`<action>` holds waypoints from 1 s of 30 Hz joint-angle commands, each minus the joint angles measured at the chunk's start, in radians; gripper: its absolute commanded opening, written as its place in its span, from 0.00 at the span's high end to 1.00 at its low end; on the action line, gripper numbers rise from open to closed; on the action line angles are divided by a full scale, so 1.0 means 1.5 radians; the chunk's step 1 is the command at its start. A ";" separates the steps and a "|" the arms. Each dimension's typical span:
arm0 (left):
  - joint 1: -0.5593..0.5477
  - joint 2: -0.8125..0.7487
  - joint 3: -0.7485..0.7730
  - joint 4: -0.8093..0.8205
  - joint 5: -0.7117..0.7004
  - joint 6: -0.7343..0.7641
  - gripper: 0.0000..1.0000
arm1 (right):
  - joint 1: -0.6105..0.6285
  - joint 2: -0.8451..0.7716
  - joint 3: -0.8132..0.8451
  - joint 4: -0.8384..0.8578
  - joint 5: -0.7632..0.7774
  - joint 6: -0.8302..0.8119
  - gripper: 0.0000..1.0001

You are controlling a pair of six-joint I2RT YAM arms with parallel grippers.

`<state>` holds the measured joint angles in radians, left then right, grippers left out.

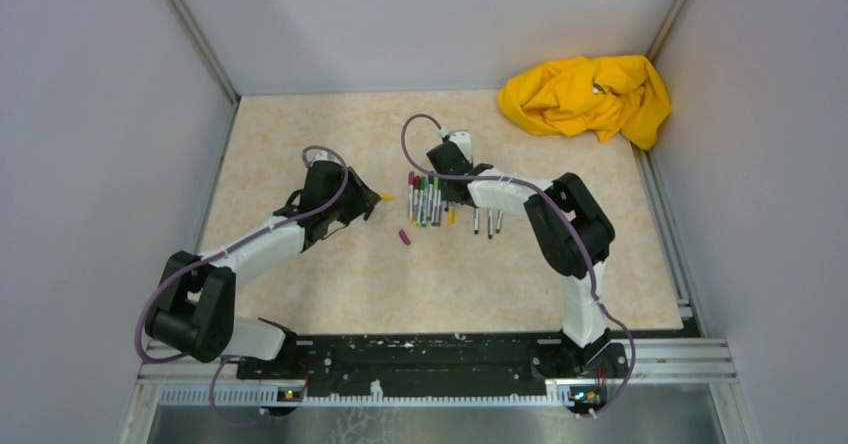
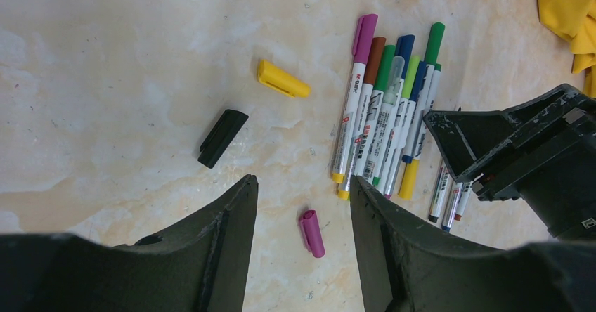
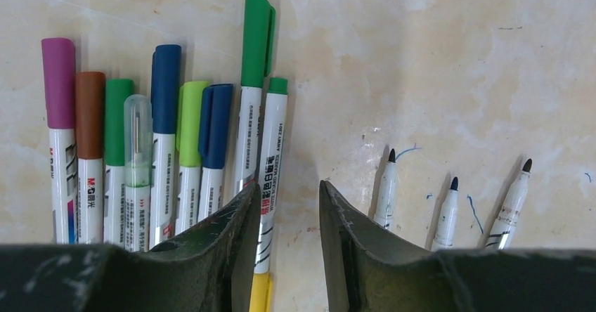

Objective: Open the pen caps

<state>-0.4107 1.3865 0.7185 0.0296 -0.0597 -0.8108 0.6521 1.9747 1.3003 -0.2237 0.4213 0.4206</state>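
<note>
A row of capped pens [image 3: 165,136] lies on the table, also in the top view as pens [image 1: 425,199]. Three uncapped pens [image 3: 450,206] lie to their right. My right gripper [image 3: 288,185] hangs open just above the table, and a pen with a yellow end [image 3: 270,157] lies by its left finger, not gripped. My left gripper [image 2: 302,180] is open too. A loose magenta cap [image 2: 311,232] lies on the table away from its fingers, untouched. A loose yellow cap [image 2: 282,79] and a black cap [image 2: 222,137] lie nearer to that gripper.
A crumpled yellow cloth [image 1: 585,94] sits in the far right corner. Grey walls close the table on three sides. The right gripper's body [image 2: 520,150] stands close to the pen row in the left wrist view. Ink marks stain the table near the uncapped pens.
</note>
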 commanded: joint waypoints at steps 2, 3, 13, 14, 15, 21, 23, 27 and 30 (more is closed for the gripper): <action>-0.002 -0.014 -0.008 0.014 0.001 0.000 0.43 | -0.002 0.023 0.013 0.000 -0.008 0.008 0.65; -0.002 -0.013 -0.009 0.014 0.001 0.000 0.43 | -0.002 0.025 0.012 0.000 -0.007 0.009 0.65; -0.002 -0.014 -0.014 0.018 0.002 0.001 0.43 | -0.003 0.046 0.017 -0.027 -0.005 0.016 0.90; -0.002 -0.016 -0.015 0.019 0.002 0.000 0.43 | -0.002 0.051 0.019 -0.035 -0.004 0.018 0.96; -0.002 -0.017 -0.015 0.019 0.002 -0.001 0.43 | -0.002 0.054 0.020 -0.041 -0.004 0.019 1.00; -0.002 -0.028 -0.031 0.036 0.021 0.001 0.43 | -0.002 0.023 -0.020 -0.015 -0.003 0.019 1.00; -0.002 -0.036 -0.048 0.080 0.064 0.007 0.41 | -0.002 -0.016 -0.049 0.015 -0.019 0.014 1.00; -0.004 -0.025 -0.085 0.227 0.196 0.015 0.39 | -0.001 -0.110 -0.104 0.072 -0.068 0.012 1.00; -0.019 -0.002 -0.103 0.321 0.290 0.018 0.38 | 0.003 -0.178 -0.138 0.101 -0.111 0.020 1.00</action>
<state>-0.4145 1.3575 0.5953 0.2520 0.1417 -0.8062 0.6514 1.8717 1.1351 -0.1574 0.3496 0.4389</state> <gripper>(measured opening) 0.614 0.028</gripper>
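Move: The yellow-capped pen lies with its cap towards the robot, its middle about 1 cm left, 1 cm back and 1 cm below the right fingers. The green-capped pen touches it some 2 cm left and 3 cm ahead of that hand; the nearest open pen is about 5 cm right, 4 cm back. From the left hand, the pen's yellow cap is roughly 14 cm right, level ahead and 7 cm below; the loose magenta cap is 5 cm right, 5 cm back. The yellow-capped pen is pinched around its white barrel as the right hand sinks about 1 cm and shuts its part-open fingers; it is then drawn back about 3 cm, slightly to the right, out of the row. Late on, the empty, open left hand swings about 3 cm right and 2 cm back towards the pen's yellow cap, turning some 10 degrees clockwise. ##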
